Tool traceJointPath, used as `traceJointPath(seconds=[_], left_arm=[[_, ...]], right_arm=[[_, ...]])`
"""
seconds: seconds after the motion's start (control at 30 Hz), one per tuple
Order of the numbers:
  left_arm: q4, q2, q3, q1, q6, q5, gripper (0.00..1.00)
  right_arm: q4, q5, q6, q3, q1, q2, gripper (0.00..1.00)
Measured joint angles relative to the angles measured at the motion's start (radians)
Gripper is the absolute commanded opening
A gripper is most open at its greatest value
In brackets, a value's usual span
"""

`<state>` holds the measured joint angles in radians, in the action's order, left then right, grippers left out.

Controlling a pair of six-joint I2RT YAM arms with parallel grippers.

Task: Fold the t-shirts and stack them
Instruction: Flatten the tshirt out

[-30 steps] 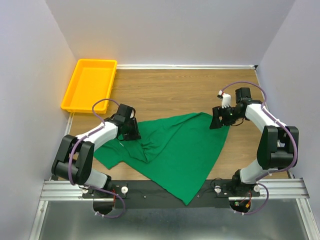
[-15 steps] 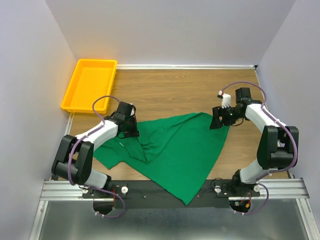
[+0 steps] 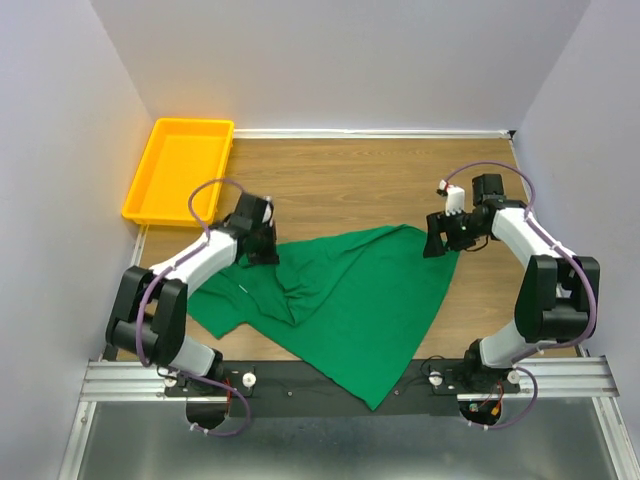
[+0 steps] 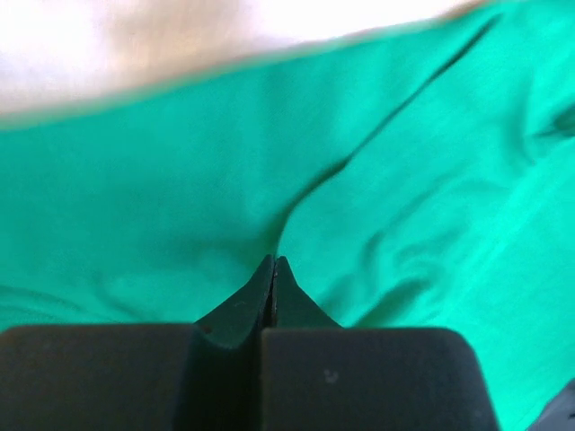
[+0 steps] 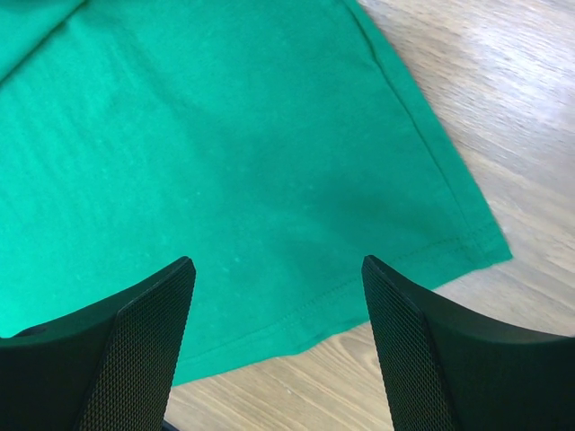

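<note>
A green t-shirt (image 3: 350, 290) lies crumpled and spread on the wooden table, one point hanging over the near edge. My left gripper (image 3: 262, 250) is at its upper left edge. In the left wrist view the left gripper (image 4: 274, 260) is shut, tips pinched on the t-shirt (image 4: 404, 180), and a crease runs away from them. My right gripper (image 3: 438, 243) hovers over the shirt's upper right corner. In the right wrist view the right gripper (image 5: 278, 262) stands open, its fingers either side of the hemmed edge of the t-shirt (image 5: 225, 135), holding nothing.
A yellow tray (image 3: 136, 195) sits at the back left against the wall. Bare wooden table (image 3: 350, 180) stretches behind the shirt. White walls close in the left, back and right sides. The black mounting rail (image 3: 300, 375) runs along the near edge.
My left gripper has shut on the shirt's upper left edge and shifted slightly toward the back. The right arm has barely moved and stays open.
</note>
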<state>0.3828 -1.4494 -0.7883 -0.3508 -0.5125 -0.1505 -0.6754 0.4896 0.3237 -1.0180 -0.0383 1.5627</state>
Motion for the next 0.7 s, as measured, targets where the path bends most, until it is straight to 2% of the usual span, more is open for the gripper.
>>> traceJointPath(seconds=[0.07, 0.13, 0.2, 0.23, 0.27, 0.3, 0.37, 0.4, 0.43, 0.5, 0.57, 0.63, 0.7], left_arm=[[0.058, -0.037, -0.119, 0.007, 0.042, 0.010, 0.00], [0.086, -0.145, -0.350, 0.019, 0.090, 0.033, 0.00], [0.097, -0.325, -0.680, 0.047, 0.138, 0.074, 0.00], [0.096, -0.434, -0.871, 0.068, 0.156, 0.101, 0.26], [0.095, -0.550, -1.059, 0.087, 0.168, 0.123, 0.75], [0.105, -0.688, -1.253, 0.110, 0.175, 0.134, 0.98], [0.142, -0.910, -1.617, 0.149, 0.159, 0.139, 0.98], [0.145, -0.964, -1.697, 0.162, 0.140, 0.136, 0.98], [0.143, -0.980, -1.693, 0.185, 0.124, 0.133, 0.98], [0.097, -0.898, -1.510, 0.213, 0.113, 0.127, 0.99], [0.034, -0.697, -1.166, 0.246, 0.111, 0.124, 0.99], [0.002, -0.537, -0.987, 0.265, 0.119, 0.123, 0.98], [-0.026, -0.408, -0.885, 0.273, 0.132, 0.119, 0.98]], right_arm=[[-0.006, -0.012, 0.000, -0.007, 0.000, -0.007, 0.83], [-0.008, -0.026, -0.001, -0.024, 0.000, -0.013, 0.83], [-0.010, -0.032, -0.001, -0.045, 0.000, -0.019, 0.83], [-0.010, -0.035, -0.002, -0.056, 0.000, -0.024, 0.83], [-0.009, -0.036, -0.003, -0.061, 0.000, -0.027, 0.83], [-0.009, -0.039, -0.005, -0.066, 0.000, -0.038, 0.84], [-0.011, -0.045, -0.008, -0.067, 0.000, -0.061, 0.84], [-0.012, -0.049, -0.009, -0.067, 0.000, -0.071, 0.85], [-0.011, -0.059, -0.009, -0.066, 0.000, -0.092, 0.85], [-0.008, -0.079, -0.009, -0.050, 0.000, -0.127, 0.85], [0.001, -0.100, -0.019, -0.019, 0.000, -0.154, 0.85], [0.005, -0.123, -0.035, 0.008, 0.000, -0.153, 0.85], [0.010, -0.150, -0.056, 0.028, 0.000, -0.139, 0.85]])
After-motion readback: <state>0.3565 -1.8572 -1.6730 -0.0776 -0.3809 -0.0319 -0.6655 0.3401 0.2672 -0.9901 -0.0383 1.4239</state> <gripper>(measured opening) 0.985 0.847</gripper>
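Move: My left hand has the shirt's far, folded-over edge pinched just above the table. The bare table I throw it onto is centred about 19 cm ahead and 8 cm to the right, 2 cm lower. The yellow bin stands some 22 cm ahead and 20 cm left; the shirt's white tag lies roughly 8 cm back and 5 cm left. From my right hand that bare patch is about 16 cm ahead, 32 cm left and 4 cm lower. I fling the pinched cloth with my left hand, fast forward about 37 cm and up 18 cm over the bare table, fingers tipping outward some 35 degrees, and open wide near full reach so the shirt comes free. Then I draw back and left beside the bin. My open right hand lifts slightly, sinks partway back and shifts a little right over its corner. ##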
